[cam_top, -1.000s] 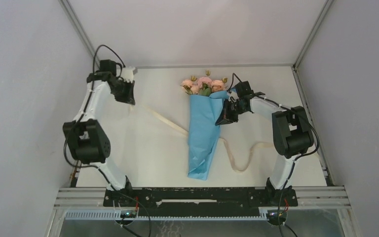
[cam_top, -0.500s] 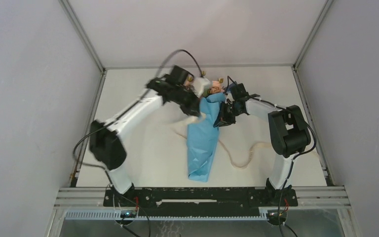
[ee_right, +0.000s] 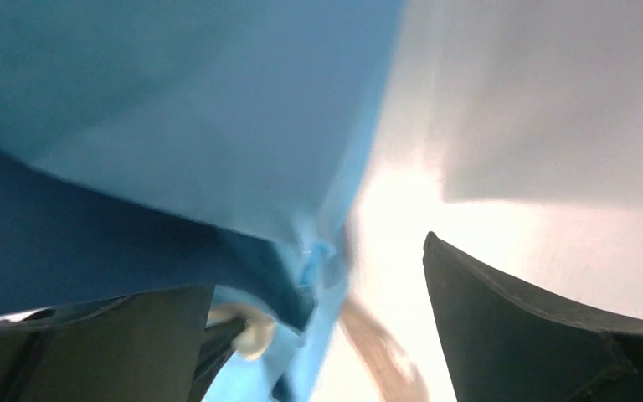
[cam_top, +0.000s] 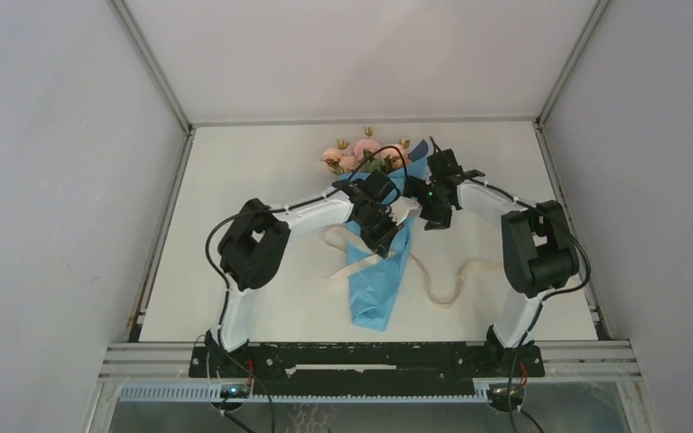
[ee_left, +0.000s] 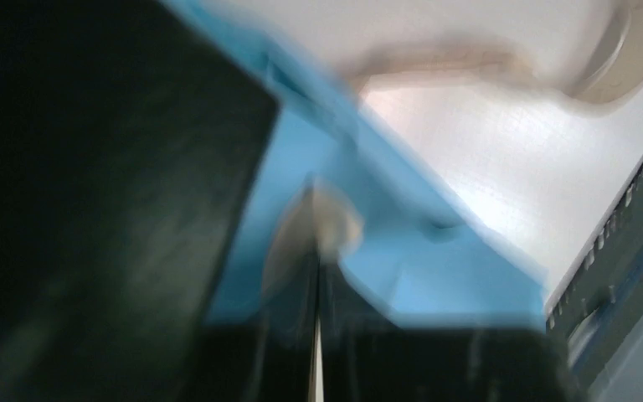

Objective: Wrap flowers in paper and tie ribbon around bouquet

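The bouquet (cam_top: pixel 376 280) lies in the middle of the table, a light blue paper (ee_left: pixel 419 276) cone with the pink flowers (cam_top: pixel 354 155) at its far end. My left gripper (cam_top: pixel 386 234) reaches across the cone's middle. It is shut on the cream ribbon (ee_left: pixel 318 222), which shows blurred between its jaws (ee_left: pixel 314 209). The ribbon (cam_top: pixel 442 290) trails in loops on both sides of the cone. My right gripper (cam_top: pixel 431 200) stands open at the cone's upper right edge. In its wrist view the paper's fold (ee_right: pixel 218 126) and navy face (ee_right: pixel 75 243) lie between its spread fingers (ee_right: pixel 536 318).
The white table (cam_top: pixel 235 180) is ringed by a metal frame (cam_top: pixel 370 354) and grey walls. The left arm's elbow (cam_top: pixel 253 244) lies low over the table left of the bouquet. The right arm's elbow (cam_top: pixel 537 244) stands near the right edge.
My left arm swung from the far left across to the bouquet, dragging the ribbon over it. My right gripper opened and let go of the paper's edge. The cone shifted slightly.
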Controlling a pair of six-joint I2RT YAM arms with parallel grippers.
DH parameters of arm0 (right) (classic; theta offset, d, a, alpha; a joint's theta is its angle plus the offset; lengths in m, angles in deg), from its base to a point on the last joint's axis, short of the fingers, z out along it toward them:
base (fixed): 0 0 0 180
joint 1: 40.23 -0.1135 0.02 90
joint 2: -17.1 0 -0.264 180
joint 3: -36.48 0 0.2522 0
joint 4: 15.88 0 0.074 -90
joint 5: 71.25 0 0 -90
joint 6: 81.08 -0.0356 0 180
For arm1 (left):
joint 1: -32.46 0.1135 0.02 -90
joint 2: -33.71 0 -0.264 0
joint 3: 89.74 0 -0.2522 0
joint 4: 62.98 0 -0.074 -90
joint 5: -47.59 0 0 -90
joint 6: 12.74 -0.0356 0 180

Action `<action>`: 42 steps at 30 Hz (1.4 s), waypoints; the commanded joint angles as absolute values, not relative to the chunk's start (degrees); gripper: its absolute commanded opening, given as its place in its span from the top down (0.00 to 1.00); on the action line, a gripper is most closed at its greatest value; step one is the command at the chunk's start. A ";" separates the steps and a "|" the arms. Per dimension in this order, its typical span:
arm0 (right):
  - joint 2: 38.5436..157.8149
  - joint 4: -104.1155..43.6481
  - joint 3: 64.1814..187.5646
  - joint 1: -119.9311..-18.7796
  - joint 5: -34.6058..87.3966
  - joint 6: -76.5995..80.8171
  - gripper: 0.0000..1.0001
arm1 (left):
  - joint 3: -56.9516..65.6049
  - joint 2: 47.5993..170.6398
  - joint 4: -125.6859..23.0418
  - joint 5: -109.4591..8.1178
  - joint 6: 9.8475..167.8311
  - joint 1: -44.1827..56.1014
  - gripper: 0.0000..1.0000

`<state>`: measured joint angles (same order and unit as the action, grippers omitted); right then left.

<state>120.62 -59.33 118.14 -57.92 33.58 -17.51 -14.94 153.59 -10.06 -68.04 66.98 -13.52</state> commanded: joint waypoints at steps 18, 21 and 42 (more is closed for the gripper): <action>83.59 -58.37 108.48 -40.11 0.91 -19.59 0.00 | -8.39 153.84 -15.05 -68.44 67.53 -14.13 1.00; 75.28 -49.54 97.20 -34.76 20.98 -20.62 0.00 | -8.35 153.58 -15.16 -68.38 67.72 -14.16 1.00; 81.28 -48.49 75.75 -41.18 28.00 -28.81 0.73 | -8.80 150.76 -14.66 -67.37 66.74 -14.18 1.00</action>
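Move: The free length of ribbon on the table is what my right hand wants: the spot to take is about 13 cm back, 12 cm to the right and 4 cm below it, and the wrapped bouquet's middle is some 9 cm left, 6 cm back and 3 cm below. My left hand holds the ribbon's end with the bouquet's waist about 3 cm below and 1 cm back; the ribbon's left loop lies some 10 cm left and 4 cm ahead, 4 cm lower. I swing my open right hand up and out to the right, away from the bouquet, some 16 cm high, then bring it back, down and partly left again onto the free ribbon, ending turned about 30 degrees clockwise with its fingers closing around the strip. Meanwhile my left hand keeps its pinch on the ribbon, sinks about 2.5 cm onto the bouquet's waist and stays there. ##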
